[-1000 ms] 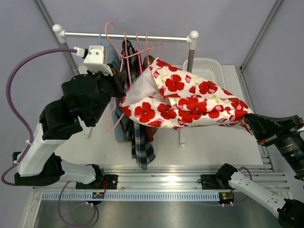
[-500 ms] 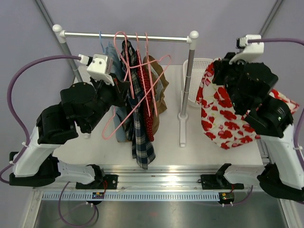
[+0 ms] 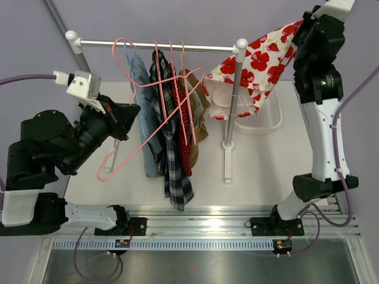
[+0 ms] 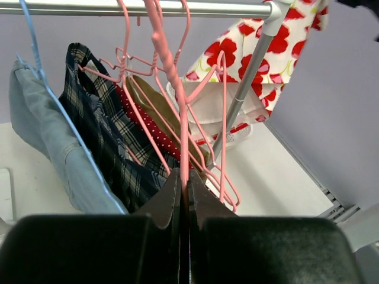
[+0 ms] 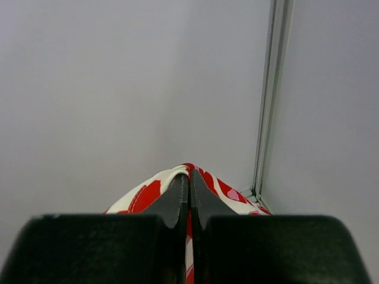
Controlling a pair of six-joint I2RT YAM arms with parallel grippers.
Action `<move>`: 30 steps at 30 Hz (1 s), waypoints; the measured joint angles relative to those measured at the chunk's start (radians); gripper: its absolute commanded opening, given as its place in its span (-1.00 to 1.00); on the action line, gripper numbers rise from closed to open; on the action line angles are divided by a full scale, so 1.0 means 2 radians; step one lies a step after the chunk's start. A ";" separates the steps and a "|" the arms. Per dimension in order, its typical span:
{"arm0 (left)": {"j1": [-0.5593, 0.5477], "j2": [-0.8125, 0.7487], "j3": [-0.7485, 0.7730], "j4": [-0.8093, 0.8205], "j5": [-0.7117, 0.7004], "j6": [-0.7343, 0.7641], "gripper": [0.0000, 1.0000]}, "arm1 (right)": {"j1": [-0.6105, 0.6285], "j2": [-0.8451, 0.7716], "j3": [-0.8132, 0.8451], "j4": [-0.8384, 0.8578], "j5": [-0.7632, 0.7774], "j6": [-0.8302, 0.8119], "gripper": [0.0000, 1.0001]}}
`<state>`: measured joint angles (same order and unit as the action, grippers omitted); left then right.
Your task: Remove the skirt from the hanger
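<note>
The skirt (image 3: 254, 59) is white with red flowers. It hangs free of the hanger from my right gripper (image 3: 299, 31), which is raised high at the back right and shut on the fabric (image 5: 148, 198). The skirt's lower end drapes beside the rack's right post, above the white basket. The bare pink hanger (image 3: 100, 176) is off the rail and slants down to the left. My left gripper (image 3: 131, 112) is shut on its wire (image 4: 184, 154). The skirt also shows in the left wrist view (image 4: 260, 47), behind the post.
The rail (image 3: 160, 45) carries several more pink hangers with a denim piece (image 3: 141, 77), a plaid garment (image 3: 176, 177), a red dotted piece and a brown one. The rack's right post (image 3: 231, 130) stands mid-table. A white basket (image 3: 263, 115) sits at the back right.
The skirt has come off the hanger. My right arm has swung it from the right side up high at the back right. My left gripper has drawn the bare hanger back to the left.
</note>
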<state>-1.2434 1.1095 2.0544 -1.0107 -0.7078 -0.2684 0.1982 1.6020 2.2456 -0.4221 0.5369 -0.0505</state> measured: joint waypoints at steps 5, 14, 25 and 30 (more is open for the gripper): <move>0.000 -0.007 0.000 -0.018 0.001 -0.006 -1.00 | -0.043 0.081 -0.015 0.011 -0.053 0.037 -1.00; 0.000 0.139 0.130 -0.036 -0.009 0.015 -1.00 | -0.058 0.122 -0.190 0.050 -0.197 0.139 0.61; -0.001 0.267 0.154 0.013 -0.083 0.061 -1.00 | -0.058 -0.036 -0.449 0.056 -0.302 0.235 0.99; 0.016 0.286 0.155 0.047 -0.098 0.075 -1.00 | -0.058 -0.186 -0.515 0.080 -0.346 0.268 0.99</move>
<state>-1.2110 1.6814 2.3638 -0.9157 -0.9039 -0.1188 0.0826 1.2293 1.2163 -0.2630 -0.1555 0.4847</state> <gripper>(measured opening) 0.025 0.993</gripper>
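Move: The right hand holds the flowered skirt high up; the white basket lies about 18 cm ahead of it, 3 cm to its left and some 53 cm below, while the rack's right post top is level with the hand and about 19 cm to its left. The left hand holds the empty pink hanger; the free stretch of rail is about 25 cm ahead, 23 cm right and 5 cm above, with the brown garment 5 cm left of that and some 27 cm lower. The right hand swings the skirt about 13 cm forward and nearly 30 cm down towards the basket, fingers tipping down, opens wide to let it go, sinks a little more, then draws back some 16 cm, rising and easing left. Meanwhile the left hand, still pinching the pink hanger, carries it rightward and forward towards the free rail, dipping slightly and rolling. ##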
